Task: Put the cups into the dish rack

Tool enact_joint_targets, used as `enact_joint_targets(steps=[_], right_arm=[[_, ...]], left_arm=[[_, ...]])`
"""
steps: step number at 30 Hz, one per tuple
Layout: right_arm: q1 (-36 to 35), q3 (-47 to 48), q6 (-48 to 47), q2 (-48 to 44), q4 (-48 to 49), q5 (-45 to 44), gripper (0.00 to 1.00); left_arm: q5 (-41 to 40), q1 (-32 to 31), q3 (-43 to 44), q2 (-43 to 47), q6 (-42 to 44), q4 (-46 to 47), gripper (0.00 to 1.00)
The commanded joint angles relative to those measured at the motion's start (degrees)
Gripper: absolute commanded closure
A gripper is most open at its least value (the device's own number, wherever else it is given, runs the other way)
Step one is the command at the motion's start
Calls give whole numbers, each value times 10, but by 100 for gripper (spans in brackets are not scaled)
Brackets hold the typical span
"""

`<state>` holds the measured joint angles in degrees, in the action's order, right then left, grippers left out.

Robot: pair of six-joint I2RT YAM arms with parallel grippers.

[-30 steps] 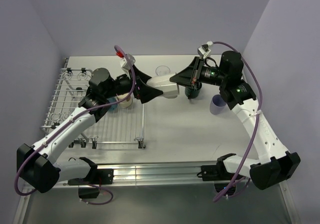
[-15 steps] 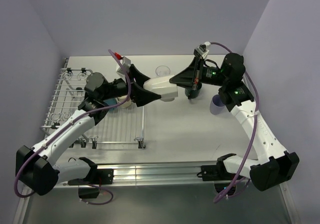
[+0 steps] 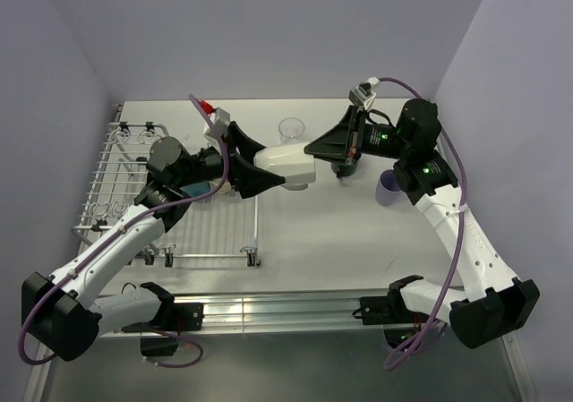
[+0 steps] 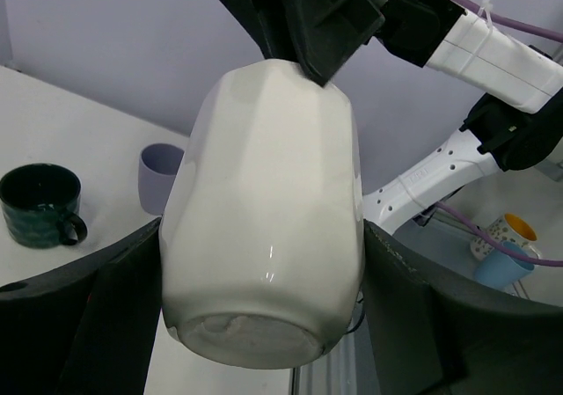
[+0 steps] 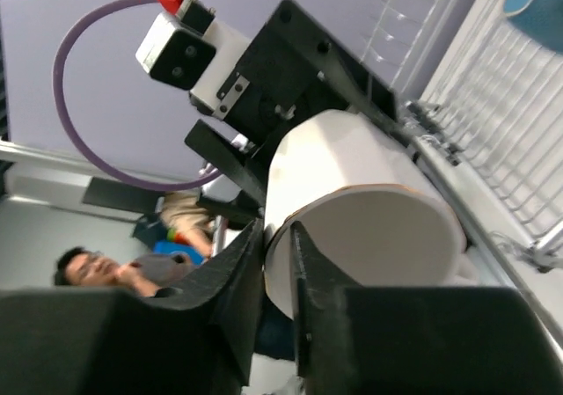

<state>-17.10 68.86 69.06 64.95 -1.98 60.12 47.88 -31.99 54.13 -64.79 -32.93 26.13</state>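
The white mug [image 3: 291,165] hangs in the air over the table's middle, lying on its side between my two grippers. My left gripper [image 3: 269,165] is shut on its body near the base; in the left wrist view both fingers press the mug [image 4: 273,149] from either side. My right gripper [image 3: 313,145] pinches the rim, one finger inside and one outside the mug [image 5: 369,210]. The dish rack [image 3: 215,232] stands at the left with a light blue mug [image 3: 200,188] in it. On the table stand a clear glass tumbler [image 3: 290,129], a dark teal mug [image 4: 40,206] and a lavender cup [image 3: 389,188].
Purple cables loop over both wrists. The rack's raised wire side [image 5: 493,105] lies just below and to the left of the held mug. A patterned cup with a yellow inside [image 4: 503,232] sits beside the blue one.
My left gripper has closed round the white mug's body and the mug has shifted slightly left. The right gripper stays on the rim, its jaws slightly eased.
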Motion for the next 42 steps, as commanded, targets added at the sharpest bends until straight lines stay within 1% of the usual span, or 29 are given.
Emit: enact_joint_targets(steps=[1,2,4,5,9,10,11,12,13,14,15,16,17,18,20,21,22,23,24,25,26,31,35,38,39,42], right_arm=[[12,14,-62,-20,-15,-60,72],[13,13,-66,-22,-19,-68,68],[13,7,-69,-24,-21,-74,65],[13,2,-72,-24,-21,-79,61],[13,-3,-89,-26,-36,-96,56],[14,-1,-104,-25,-57,-103,55],[14,4,-113,-25,-69,-110,54],[15,7,-124,-25,-83,-127,54],[15,10,-145,-25,-113,-139,53],[15,16,-154,-26,-126,-150,53],[16,19,-165,-28,-139,-162,53],[17,23,-187,-29,-171,-195,53],[18,30,-197,-32,-187,-213,52],[19,33,-206,-35,-200,-228,52],[20,37,-228,-39,-227,-269,52],[20,40,-243,-41,-246,-282,52],[20,42,-250,-42,-255,-308,52],[20,46,-257,-42,-262,-318,51],[21,47,-269,-42,-276,-329,51],[21,50,-275,-43,-283,-337,51],[21,51,-280,-46,-288,-355,51],[21,49,-304,-50,-311,-391,51],[21,47,-314,-50,-318,-400,50],[20,44,-320,-49,-321,-403,50],[21,44,-323,-48,-321,-403,50],[21,38,-327,-46,-321,-400,50]], left_arm=[[14,-4,8,52,-11,30,100],[8,-4,9,53,-6,21,100],[-6,-4,11,57,-3,2,100],[-13,-4,10,59,-3,-1,100],[-59,-4,19,69,11,-54,100],[-72,-4,26,71,22,-93,100],[-104,-4,32,72,30,-119,100],[-118,-4,47,74,38,-145,100],[-132,-4,55,76,51,-193,100],[-168,-4,63,77,59,-221,100],[-182,-4,79,78,63,-244,100],[-196,-4,85,80,72,-263,100],[-210,-4,91,81,75,-312,100],[-241,-4,104,83,79,-333,100],[-271,-4,123,85,85,-390,100],[-310,-4,133,83,87,-414,100],[-330,-4,145,74,88,-437,100],[-349,-4,169,70,90,-481,100],[-363,-4,180,64,88,-501,100],[-398,-4,193,49,88,-521,100],[-408,-3,215,42,89,-555,100],[-417,3,257,-22,98,-610,100],[-469,5,297,-65,97,-653,100],[-476,5,323,-88,108,-689,100],[-495,5,328,-97,113,-698,100],[-514,5,346,-113,120,-737,100]])
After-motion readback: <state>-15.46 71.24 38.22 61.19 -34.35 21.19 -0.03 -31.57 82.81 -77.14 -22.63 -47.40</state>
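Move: Left: the likely free spot at the rack's right end, beside the cream cup, is about 15 cm ahead, 9 cm left and 29 cm below. The cream cup is some 15 cm ahead and 15 left, the blue mug 14 ahead and 23 left, both 30 below. Right: the green mug is roughly 22 cm ahead, 14 right, 37 below, the clear glass 28 ahead, 4 left, as low. Keep the left gripper shut on the white mug while the right fingers open off its rim; draw the right hand away down, to its right and forward, turning clockwise and tipping down. After easing back slightly, carry the mug down about 12 cm, left and forward towards the rack, swinging the left wrist some 70 degrees counter-clockwise and downward. ##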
